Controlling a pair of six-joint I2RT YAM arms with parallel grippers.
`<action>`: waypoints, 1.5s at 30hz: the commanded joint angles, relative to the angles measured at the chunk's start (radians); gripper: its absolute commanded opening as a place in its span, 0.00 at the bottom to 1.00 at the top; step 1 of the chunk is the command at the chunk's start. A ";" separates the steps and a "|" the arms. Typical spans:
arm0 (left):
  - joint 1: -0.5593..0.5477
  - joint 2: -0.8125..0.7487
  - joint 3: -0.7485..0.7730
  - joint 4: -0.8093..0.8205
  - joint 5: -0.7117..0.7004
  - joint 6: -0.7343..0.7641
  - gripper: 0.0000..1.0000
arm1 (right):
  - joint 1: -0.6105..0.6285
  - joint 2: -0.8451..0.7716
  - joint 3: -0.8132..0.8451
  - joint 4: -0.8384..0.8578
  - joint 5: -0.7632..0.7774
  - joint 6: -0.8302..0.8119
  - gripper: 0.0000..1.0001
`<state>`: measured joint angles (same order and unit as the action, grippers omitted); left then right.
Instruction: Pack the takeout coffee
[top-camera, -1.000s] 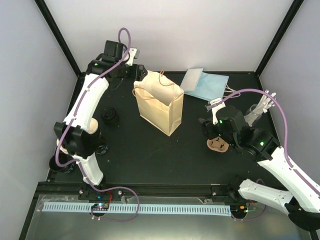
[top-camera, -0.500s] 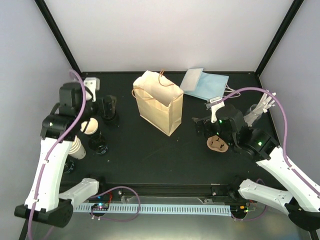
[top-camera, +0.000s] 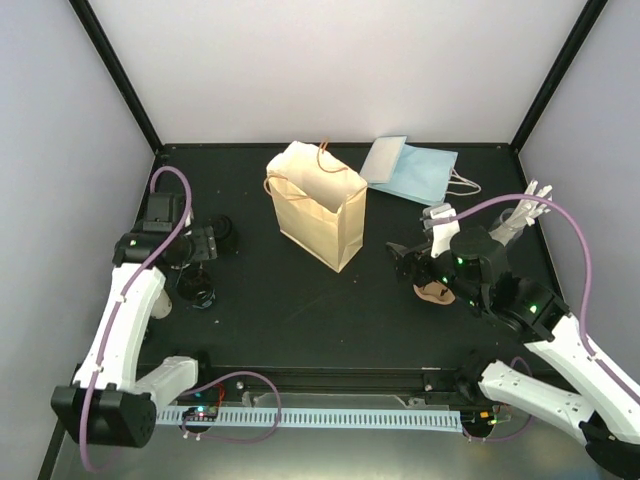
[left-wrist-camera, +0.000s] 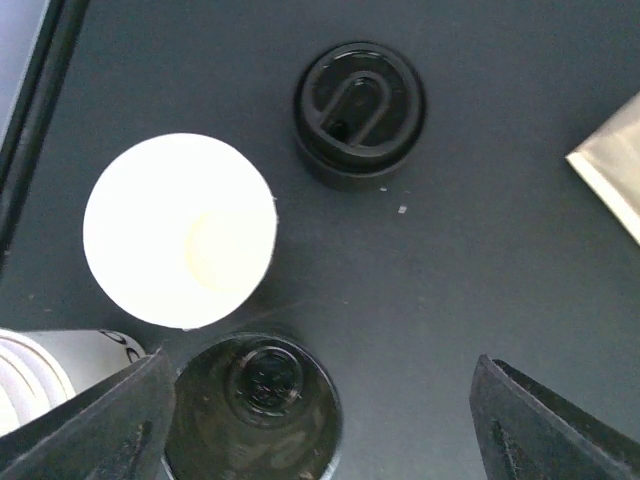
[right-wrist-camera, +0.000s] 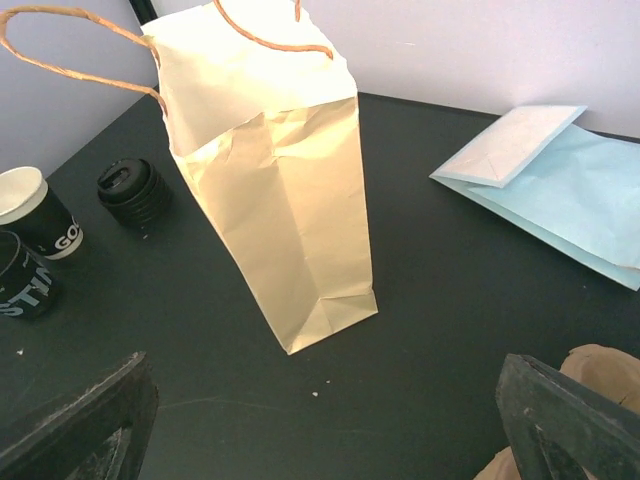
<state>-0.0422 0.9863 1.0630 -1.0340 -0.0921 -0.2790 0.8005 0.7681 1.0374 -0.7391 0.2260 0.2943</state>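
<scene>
The takeout coffee cups are at the left. A tan paper bag stands open at mid table. My left gripper is open above the cups at the left. A dark lidless cup sits just inside its left finger. Beyond that are an open white-lined cup and a stack of black lids. My right gripper is open and holds nothing. It hangs over bare table right of the bag's base.
A brown pulp cup carrier lies under the right arm. Light blue paper bags lie flat at the back right. A white ribbed object shows at the left wrist view's lower left. Black frame posts stand at the table's corners.
My left arm swung from the back left corner toward the near left, and its gripper now hangs over the cups. The right gripper shifted slightly nearer. Both grippers opened wider.
</scene>
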 joint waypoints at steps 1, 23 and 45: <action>0.021 0.103 0.018 0.047 -0.128 0.020 0.80 | -0.006 -0.023 0.004 0.024 -0.011 0.013 0.95; 0.041 0.494 0.107 0.048 -0.182 0.030 0.40 | -0.007 -0.066 -0.005 0.011 -0.007 -0.010 0.94; 0.052 0.406 0.216 -0.042 -0.222 0.011 0.02 | -0.007 -0.064 0.016 -0.022 -0.001 -0.007 0.93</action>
<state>0.0055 1.4567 1.1793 -1.0069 -0.2878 -0.2432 0.8005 0.7074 1.0355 -0.7494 0.2211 0.2905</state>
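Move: The coffee cup with the white inside stands about 6 cm ahead of the left hand and 8 cm to its left, its middle some 15 cm below. The black lid stack is about 11 cm ahead and 2 cm right of that hand; the dark cup is roughly 3 cm back and 3 cm left; the white cup stack is 1 cm back and 16 cm left. From the right hand the coffee cup lies about 10 cm ahead, 48 cm left and 25 cm below. Down some 10 cm, with about 5 cm each of forward and left, the left hand sinks onto the right-hand rim of the white-lined coffee cup, its fingers tipping roughly 20 degrees further towards straight down. The fingers narrow on the way, ease left at rim height, shut to pinch the paper wall, then rise about 2 cm. ##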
